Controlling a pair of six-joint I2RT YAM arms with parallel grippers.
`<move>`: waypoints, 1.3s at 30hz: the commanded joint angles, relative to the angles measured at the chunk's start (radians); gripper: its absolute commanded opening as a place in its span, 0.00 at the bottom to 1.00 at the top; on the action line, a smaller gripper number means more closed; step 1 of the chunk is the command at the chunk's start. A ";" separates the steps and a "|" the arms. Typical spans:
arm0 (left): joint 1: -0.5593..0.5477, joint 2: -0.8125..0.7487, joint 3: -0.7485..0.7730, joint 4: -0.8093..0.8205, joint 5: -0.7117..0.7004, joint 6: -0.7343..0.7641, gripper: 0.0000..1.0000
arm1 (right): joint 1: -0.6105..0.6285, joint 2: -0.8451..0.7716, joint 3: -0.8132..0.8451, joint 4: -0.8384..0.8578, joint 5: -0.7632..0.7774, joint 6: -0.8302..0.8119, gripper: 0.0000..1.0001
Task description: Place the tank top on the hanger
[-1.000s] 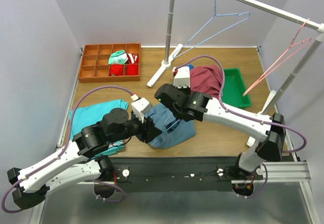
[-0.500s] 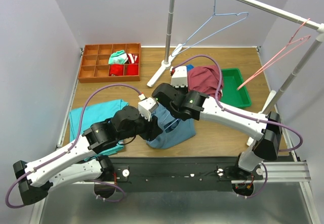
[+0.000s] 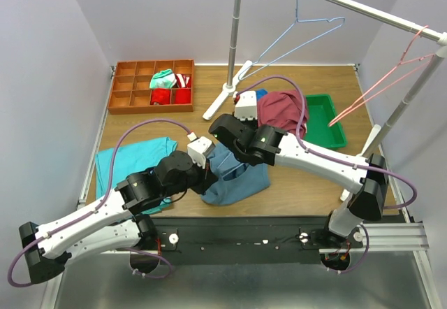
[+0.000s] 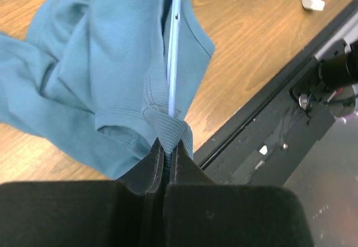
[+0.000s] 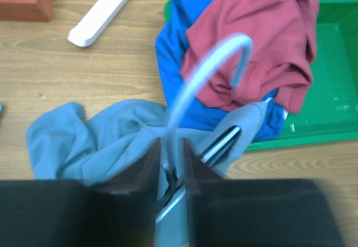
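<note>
The slate-blue tank top (image 3: 241, 183) lies bunched on the wooden table between the two arms. My left gripper (image 4: 166, 142) is shut on a ribbed edge of the tank top (image 4: 100, 62); in the top view it sits at the top's left side (image 3: 209, 176). My right gripper (image 5: 172, 146) is shut on the neck of the light-blue wire hanger (image 5: 210, 68), whose hook points up and away. One hanger arm is inside the tank top (image 5: 112, 141) and pokes out at a strap. The wire (image 4: 173, 46) also runs through the fabric in the left wrist view.
A second light-blue hanger (image 3: 300, 26) and a pink-red hanger (image 3: 391, 78) hang on the rail. A maroon shirt (image 3: 283, 110) over a royal-blue garment (image 5: 179, 46) spills from the green tray (image 3: 325, 120). A teal garment (image 3: 133, 162) lies left. A compartment box (image 3: 150, 85) stands at the back left.
My left arm has swung right and in towards the tank top, still gripping it. The right gripper has shifted slightly left with the hanger. The pink-red hanger is swaying.
</note>
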 commanded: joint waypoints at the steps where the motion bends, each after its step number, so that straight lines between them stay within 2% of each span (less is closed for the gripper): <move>1: 0.000 -0.066 -0.023 0.045 -0.122 -0.050 0.00 | 0.005 -0.039 -0.009 0.089 -0.092 -0.039 0.43; 2: 0.000 -0.074 -0.028 0.049 -0.136 -0.050 0.00 | 0.005 -0.063 -0.021 0.105 -0.130 -0.046 0.52; 8: 0.000 -0.108 -0.049 0.071 -0.173 -0.069 0.00 | 0.005 -0.151 -0.112 0.234 -0.305 -0.109 0.70; 17: 0.000 -0.192 0.021 -0.022 -0.303 -0.050 0.00 | 0.005 -0.327 -0.207 0.329 -0.456 -0.137 0.85; 26: 0.000 -0.232 0.205 -0.153 -0.480 0.077 0.00 | 0.005 -0.384 -0.198 0.318 -0.443 -0.154 0.86; 32: 0.000 -0.111 0.486 -0.221 -0.604 0.217 0.00 | 0.005 -0.389 -0.175 0.304 -0.427 -0.166 0.86; 39: 0.000 0.056 0.791 -0.142 -0.656 0.440 0.00 | 0.005 -0.390 -0.163 0.303 -0.436 -0.174 0.86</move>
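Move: The hanger's neck, just below its hook, stands between the right fingers; from the left hand, pinching strap and hanger, it lies about 15 cm ahead, 10 cm right and 4 cm higher. The tank top's body is some 8 cm ahead of the left hand, 8 cm right and 16 cm below. From the right hand the maroon cloth lies roughly 17 cm ahead, 13 cm right and 17 cm below, the blue cloth 13 cm ahead, 3 cm right and 19 cm below. Left keeps pinching strap and hanger, lifts both some 24 cm and leftward; right releases the neck and rises. ##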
